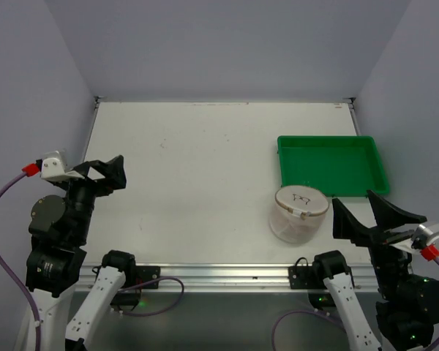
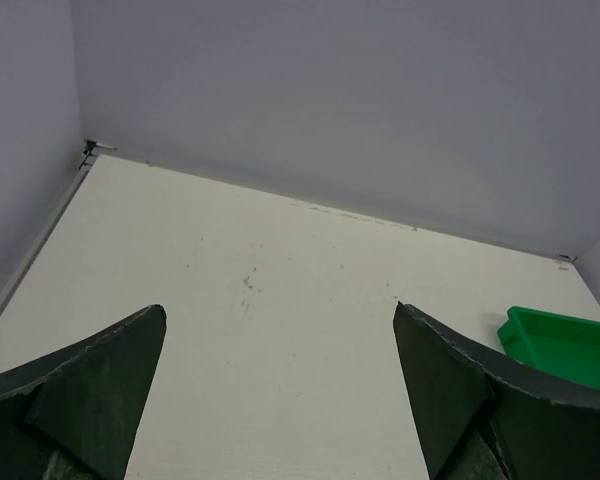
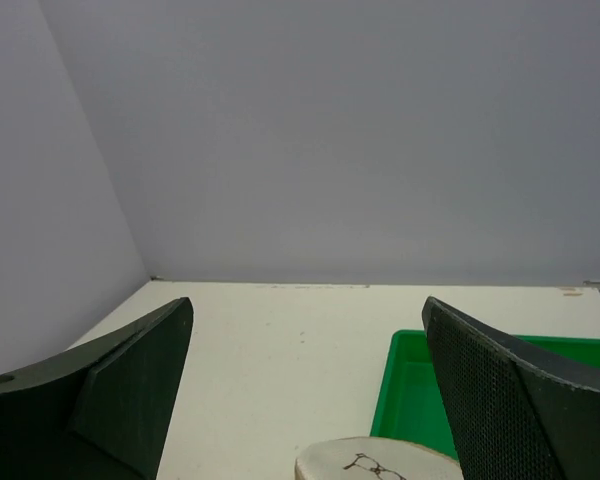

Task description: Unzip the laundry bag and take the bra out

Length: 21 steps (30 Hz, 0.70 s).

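The laundry bag (image 1: 298, 212) is a small round drum of white mesh with a beige zip rim and a black bra sketch on its flat top. It stands on the table at the near right, just in front of the green tray. Its top edge also shows at the bottom of the right wrist view (image 3: 375, 462). The bag looks zipped shut, and the bra is hidden. My right gripper (image 1: 362, 210) is open and empty, just right of the bag and apart from it. My left gripper (image 1: 108, 170) is open and empty at the table's left edge, far from the bag.
An empty green rectangular tray (image 1: 329, 164) lies at the right, behind the bag; it also shows in the right wrist view (image 3: 412, 385) and the left wrist view (image 2: 565, 345). Grey walls close the table on the left, back and right.
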Each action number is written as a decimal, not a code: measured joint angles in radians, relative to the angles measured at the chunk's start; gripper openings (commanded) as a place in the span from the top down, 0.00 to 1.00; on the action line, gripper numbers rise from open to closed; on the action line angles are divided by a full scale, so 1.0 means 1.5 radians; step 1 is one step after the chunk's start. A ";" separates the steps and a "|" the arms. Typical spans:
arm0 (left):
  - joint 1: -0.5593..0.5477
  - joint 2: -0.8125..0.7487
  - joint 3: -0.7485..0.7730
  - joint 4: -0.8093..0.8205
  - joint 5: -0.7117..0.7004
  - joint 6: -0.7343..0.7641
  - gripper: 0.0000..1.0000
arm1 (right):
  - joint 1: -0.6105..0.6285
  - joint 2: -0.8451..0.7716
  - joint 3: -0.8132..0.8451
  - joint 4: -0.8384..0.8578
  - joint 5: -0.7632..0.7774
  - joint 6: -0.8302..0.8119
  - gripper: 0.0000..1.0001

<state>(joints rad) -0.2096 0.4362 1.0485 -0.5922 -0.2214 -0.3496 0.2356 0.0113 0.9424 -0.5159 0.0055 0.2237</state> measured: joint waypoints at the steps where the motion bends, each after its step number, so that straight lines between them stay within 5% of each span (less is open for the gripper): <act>1: 0.000 0.000 -0.001 0.000 0.001 -0.001 0.00 | 0.000 0.000 0.000 0.000 -0.004 0.000 0.01; 10: 0.000 0.001 -0.039 0.009 0.012 -0.012 0.00 | 0.000 0.029 0.004 -0.032 -0.058 0.050 0.01; 21: 0.000 0.034 -0.115 0.042 0.043 -0.022 0.00 | 0.001 0.293 -0.050 -0.131 -0.134 0.149 0.01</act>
<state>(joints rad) -0.2096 0.4866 0.8757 -0.5289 -0.1574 -0.3828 0.2367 0.4503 0.8669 -0.7132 -0.1955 0.4477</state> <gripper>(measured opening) 0.997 0.986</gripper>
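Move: The laundry bag stands about 13 cm ahead of the right hand and about 1 cm to its left, its middle some 33 cm below. The zipper tab hangs at the near rim of its lid, about 7 cm ahead, 2 cm left and 27 cm below the hand. The green bin's middle lies roughly 35 cm ahead, 14 cm right and 38 cm down. From the left hand the bag is about 60 cm right, 3 cm farther out and 30 cm below. Swing the open right gripper down about 14 cm and forward some 9 cm towards the laundry bag, starting gently and speeding up, with a smaller shift left; tip the fingers down some 45 degrees and turn slightly counter-clockwise. Meanwhile sink the left gripper about 7 cm and ease it forward, fingers open and tipping slightly down. Keep both hands in the air. ##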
